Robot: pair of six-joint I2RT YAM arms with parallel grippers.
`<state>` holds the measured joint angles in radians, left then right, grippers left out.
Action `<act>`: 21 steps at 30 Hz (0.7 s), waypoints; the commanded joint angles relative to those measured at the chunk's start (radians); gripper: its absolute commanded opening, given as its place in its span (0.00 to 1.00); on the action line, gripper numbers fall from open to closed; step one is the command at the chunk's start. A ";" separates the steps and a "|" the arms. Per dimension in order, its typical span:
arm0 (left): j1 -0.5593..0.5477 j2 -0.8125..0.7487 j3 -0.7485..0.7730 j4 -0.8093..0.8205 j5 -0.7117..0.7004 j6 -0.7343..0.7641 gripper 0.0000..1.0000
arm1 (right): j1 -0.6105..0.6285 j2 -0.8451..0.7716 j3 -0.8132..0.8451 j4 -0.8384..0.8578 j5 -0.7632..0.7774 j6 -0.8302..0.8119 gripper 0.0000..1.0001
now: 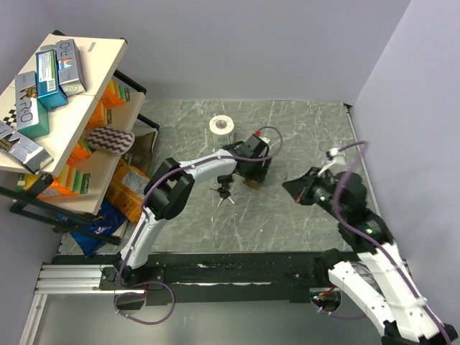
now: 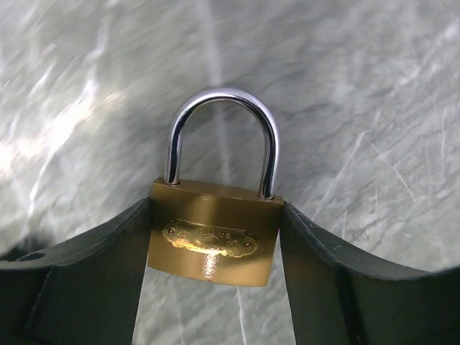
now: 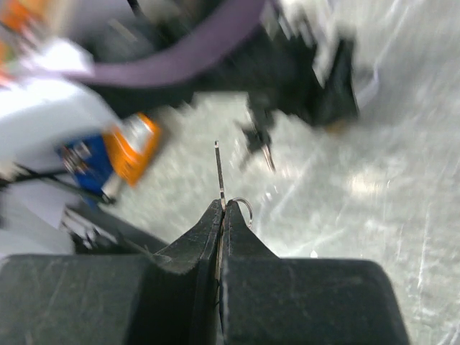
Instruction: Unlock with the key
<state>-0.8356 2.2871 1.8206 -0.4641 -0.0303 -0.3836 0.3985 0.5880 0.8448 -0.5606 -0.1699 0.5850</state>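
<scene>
A brass padlock (image 2: pixel 212 241) with a steel shackle (image 2: pixel 223 97) sits on the grey marble table (image 2: pixel 374 129). My left gripper (image 2: pixel 215 207) has a dark finger pressed against each side of its body. From above, the left gripper (image 1: pixel 253 172) is over the padlock (image 1: pixel 253 184) at mid table. My right gripper (image 3: pixel 223 205) is shut on a key (image 3: pixel 219 172); only a thin silver blade seen edge-on and a small ring (image 3: pixel 246 206) stick out of it. The right gripper (image 1: pixel 290 185) hovers to the right of the padlock. A bunch of black-headed keys (image 1: pixel 224 192) lies on the table, left of the padlock.
A white roll of tape (image 1: pixel 222 126) stands behind the padlock. A tilted shelf (image 1: pixel 93 65) with boxes fills the left side, with snack bags (image 1: pixel 123 188) beneath it. Walls close the table in at the back and right.
</scene>
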 commanded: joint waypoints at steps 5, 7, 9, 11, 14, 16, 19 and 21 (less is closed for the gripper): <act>0.082 -0.040 -0.147 -0.110 0.202 -0.302 0.10 | 0.003 0.134 -0.272 0.287 -0.138 0.032 0.00; 0.089 -0.047 -0.167 -0.088 0.211 -0.319 0.10 | 0.003 0.182 -0.317 0.347 -0.138 0.021 0.00; 0.089 -0.046 -0.182 -0.082 0.214 -0.328 0.09 | 0.003 0.243 -0.366 0.414 -0.172 0.042 0.00; 0.089 -0.038 -0.182 -0.076 0.222 -0.343 0.07 | 0.005 0.285 -0.394 0.523 -0.222 0.064 0.00; 0.089 -0.034 -0.187 -0.067 0.222 -0.368 0.04 | 0.010 0.364 -0.412 0.589 -0.233 0.064 0.00; 0.090 -0.032 -0.188 -0.058 0.228 -0.383 0.04 | 0.010 0.415 -0.414 0.619 -0.246 0.055 0.00; 0.089 -0.023 -0.187 -0.045 0.251 -0.399 0.03 | 0.010 0.490 -0.424 0.691 -0.276 0.079 0.00; 0.089 -0.018 -0.181 -0.041 0.266 -0.406 0.03 | 0.010 0.541 -0.424 0.728 -0.287 0.093 0.00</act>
<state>-0.7334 2.2055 1.6821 -0.4274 0.1730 -0.7380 0.4034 1.0626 0.4236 -0.0025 -0.4095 0.6460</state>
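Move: The brass padlock, held in the left fingers, lies from the right hand about 10 cm ahead, 8 cm left and some 23 cm below. The loose keys lie about 7 cm ahead and 17 cm left of the right hand; the black padlock is some 12 cm ahead and 17 cm left, both near table level. From the left hand, the right hand's key is roughly 8 cm back, 6 cm right and 22 cm higher. Down, fast at first and then easing, the right hand drops some 19 cm while drifting about 5 cm left towards the brass padlock, keeping the key pinched and tipping its fingers roughly 20 degrees further down with a slight counter-clockwise turn. The left hand keeps its grip on the padlock's body, shifts a couple of centimetres left and rolls counter-clockwise some 25 degrees. ##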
